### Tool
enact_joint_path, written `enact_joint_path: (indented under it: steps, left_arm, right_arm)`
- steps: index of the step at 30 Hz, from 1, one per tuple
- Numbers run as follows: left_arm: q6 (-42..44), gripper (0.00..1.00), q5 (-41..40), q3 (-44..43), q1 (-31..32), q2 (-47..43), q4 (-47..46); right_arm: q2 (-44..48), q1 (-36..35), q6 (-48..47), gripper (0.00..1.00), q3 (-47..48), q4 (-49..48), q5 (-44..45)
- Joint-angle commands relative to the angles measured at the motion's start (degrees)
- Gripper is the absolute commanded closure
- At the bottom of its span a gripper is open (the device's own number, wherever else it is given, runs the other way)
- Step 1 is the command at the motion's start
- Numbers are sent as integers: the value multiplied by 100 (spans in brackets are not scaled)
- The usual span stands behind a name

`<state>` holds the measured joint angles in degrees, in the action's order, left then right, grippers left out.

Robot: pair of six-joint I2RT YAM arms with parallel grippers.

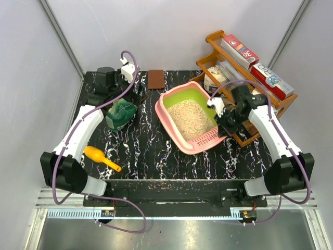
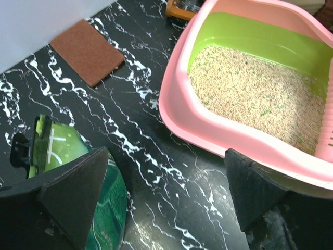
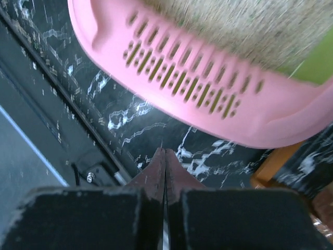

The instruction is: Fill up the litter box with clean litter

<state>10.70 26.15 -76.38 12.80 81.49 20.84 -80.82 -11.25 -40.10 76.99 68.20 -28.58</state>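
The pink litter box (image 1: 169, 121) with lime-green inner walls sits right of the table's middle. Beige clean litter (image 1: 190, 116) covers its floor. My left gripper (image 1: 137, 100) hangs open between the green bag (image 1: 120, 114) and the box. In the left wrist view the left gripper (image 2: 166, 156) has only bare table between its fingers, the bag (image 2: 110, 208) lies by the left finger, and the box's pink rim (image 2: 179, 107) and the litter (image 2: 250, 88) are ahead on the right. My right gripper (image 1: 225, 128) is shut and empty by the box's slotted lip (image 3: 182, 73); the right gripper (image 3: 165, 154) points at the table below that lip.
A yellow-orange scoop (image 1: 101, 158) lies at the front left. A brown mat (image 1: 155, 79) lies at the back, also seen in the left wrist view as the mat (image 2: 86, 49). A brown wooden rack (image 1: 244, 60) holding boxes stands behind and right of the litter box.
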Motion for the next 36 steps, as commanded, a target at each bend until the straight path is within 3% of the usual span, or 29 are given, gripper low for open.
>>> enact_joint_path:
  steps: [1,4,10,25,32,36]
  left_arm:
    - [308,1,231,-527,-5,-563,683]
    - [423,1,233,-781,3,-591,1158]
    - [354,1,-251,-668,-5,-661,1212]
    - [670,1,-891,-562,-40,-758,1133]
    - [337,1,-1735,-887,-181,-547,1414]
    - [362,1,-2298,-870,-383,-529,1650]
  right_arm:
    - [224,-27,-902,100,-674,580,282]
    - [312,-36,-1035,100,-1010,440,370]
    - [-83,-53,-808,100,-1459,-114,686]
    - [-1225,-53,616,100,-854,-2293,1556]
    - [-1902,-53,828,100,-141,-2382,1671]
    - [-1842,-53,1082,99,53,-2058,1654]
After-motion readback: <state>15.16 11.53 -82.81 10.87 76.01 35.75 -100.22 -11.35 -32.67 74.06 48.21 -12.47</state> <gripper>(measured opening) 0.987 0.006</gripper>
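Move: The litter box's middle lies about 12 cm ahead of the shut right hand and 11 cm to its left, some 11 cm lower; its slotted rim is only about 4 cm ahead. The wooden shelf stands around 22 cm ahead and 15 cm to the right. For the open left hand, the green litter bag is roughly 10 cm left, about level fore and aft and 17 cm below; the brown mat lies 12 cm ahead, 7 cm right. The right hand's shut fingertips come against the outside of the box's slotted rim and push it along: the hand first draws back and sinks some 11 cm, then drives about 14 cm forward at that low height. The left hand, fingers staying wide open, backs and rises a few centimetres, then swings about 5 cm left towards the litter bag, turning counter-clockwise. ##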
